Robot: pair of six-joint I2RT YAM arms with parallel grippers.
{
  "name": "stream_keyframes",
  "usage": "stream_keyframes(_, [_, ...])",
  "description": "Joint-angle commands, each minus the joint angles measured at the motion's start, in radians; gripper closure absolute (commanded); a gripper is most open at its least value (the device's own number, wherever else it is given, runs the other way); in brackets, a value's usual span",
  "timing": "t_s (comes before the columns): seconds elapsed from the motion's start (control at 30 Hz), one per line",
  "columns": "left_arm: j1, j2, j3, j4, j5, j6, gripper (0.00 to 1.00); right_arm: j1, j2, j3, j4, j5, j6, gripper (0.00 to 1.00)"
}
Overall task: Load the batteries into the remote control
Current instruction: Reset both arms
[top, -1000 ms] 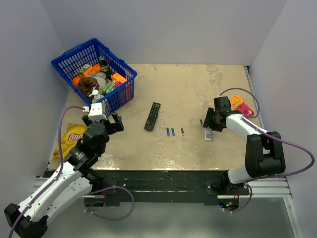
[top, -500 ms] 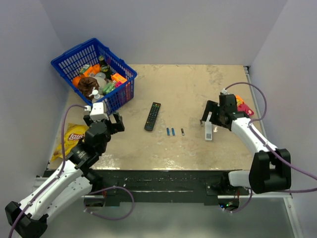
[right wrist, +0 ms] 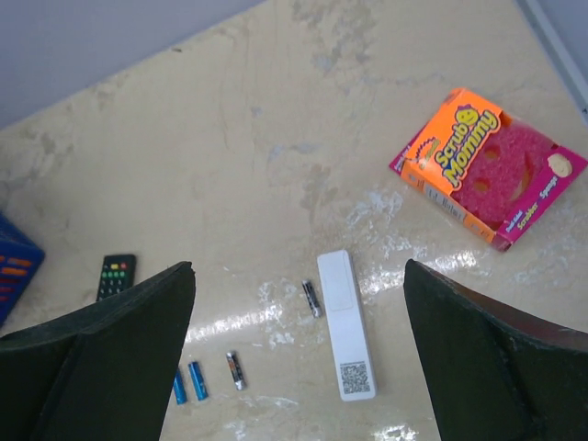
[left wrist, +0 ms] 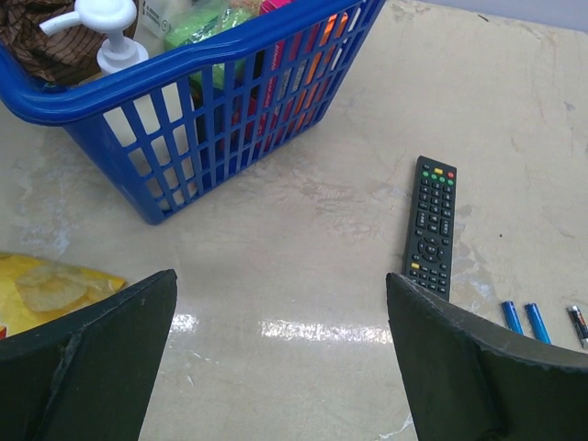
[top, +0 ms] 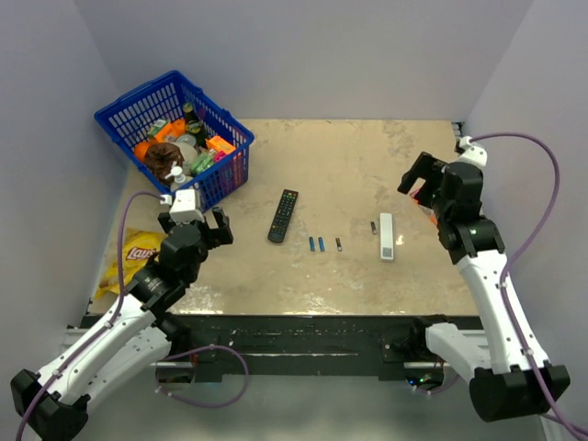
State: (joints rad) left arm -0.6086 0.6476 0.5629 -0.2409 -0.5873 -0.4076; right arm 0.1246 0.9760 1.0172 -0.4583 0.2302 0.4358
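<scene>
The white remote control (top: 387, 236) lies flat right of centre, its back up with a QR label (right wrist: 346, 324). One dark battery (right wrist: 312, 299) lies just left of it (top: 373, 226). Farther left lie another dark battery (right wrist: 235, 369) and two blue batteries (right wrist: 188, 382) side by side (top: 316, 244). My right gripper (top: 415, 175) hangs open above and right of the remote, holding nothing (right wrist: 299, 266). Open and empty too, my left gripper (top: 219, 230) hovers at the left near the basket (left wrist: 280, 276). Its view catches the blue batteries (left wrist: 524, 319) at the right edge.
A black remote (top: 283, 215) lies left of the batteries (left wrist: 430, 228). A blue basket (top: 124, 115) full of goods stands at the back left (left wrist: 55, 96). A chips bag (top: 129, 253) lies by the left arm. An orange sponge box (right wrist: 487, 165) sits at the right edge.
My right gripper has opened, let go of the white remote and lifted away up and to the right. The remote now rests on the table. The left arm has barely moved.
</scene>
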Motion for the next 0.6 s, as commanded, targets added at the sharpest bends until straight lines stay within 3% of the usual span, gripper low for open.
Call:
stream_keyframes(0.0, [0.006,0.009,0.049,0.035,0.014,-0.019,0.0,-0.002,-0.092,0.046,0.053,0.049,-0.003,0.02])
stream_keyframes(0.23, [0.006,0.021,0.112,0.009,0.011,-0.022,0.0,-0.003,-0.25,-0.003,0.174,0.064,-0.077,0.02])
stream_keyframes(0.57, [0.006,0.121,0.227,-0.024,0.047,-0.036,0.0,-0.002,-0.332,-0.035,0.198,-0.011,-0.088,0.02])
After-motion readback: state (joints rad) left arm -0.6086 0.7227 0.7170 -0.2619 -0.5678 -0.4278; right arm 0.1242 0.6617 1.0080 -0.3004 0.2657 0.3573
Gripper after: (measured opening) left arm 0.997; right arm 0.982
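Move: The white remote, already let go, lies about 23 cm below my right hand, some 4 cm to its left and 2 cm back. The loose battery is about 4 cm left of that remote and 3 cm farther out; the sponge box lies 9 cm ahead of my right hand and 13 cm to its right. From my left hand, the white remote is roughly 54 cm right, 4 cm ahead and 16 cm down. I keep lifting my empty right hand away from the white remote, about 12 cm up and some 5 cm back, tipping its fingers up about 25 degrees until they point nearly level. After a brief wait my left hand also rises, roughly 5 cm, over bare table beside the basket. Both grippers stay wide open and touch nothing. ##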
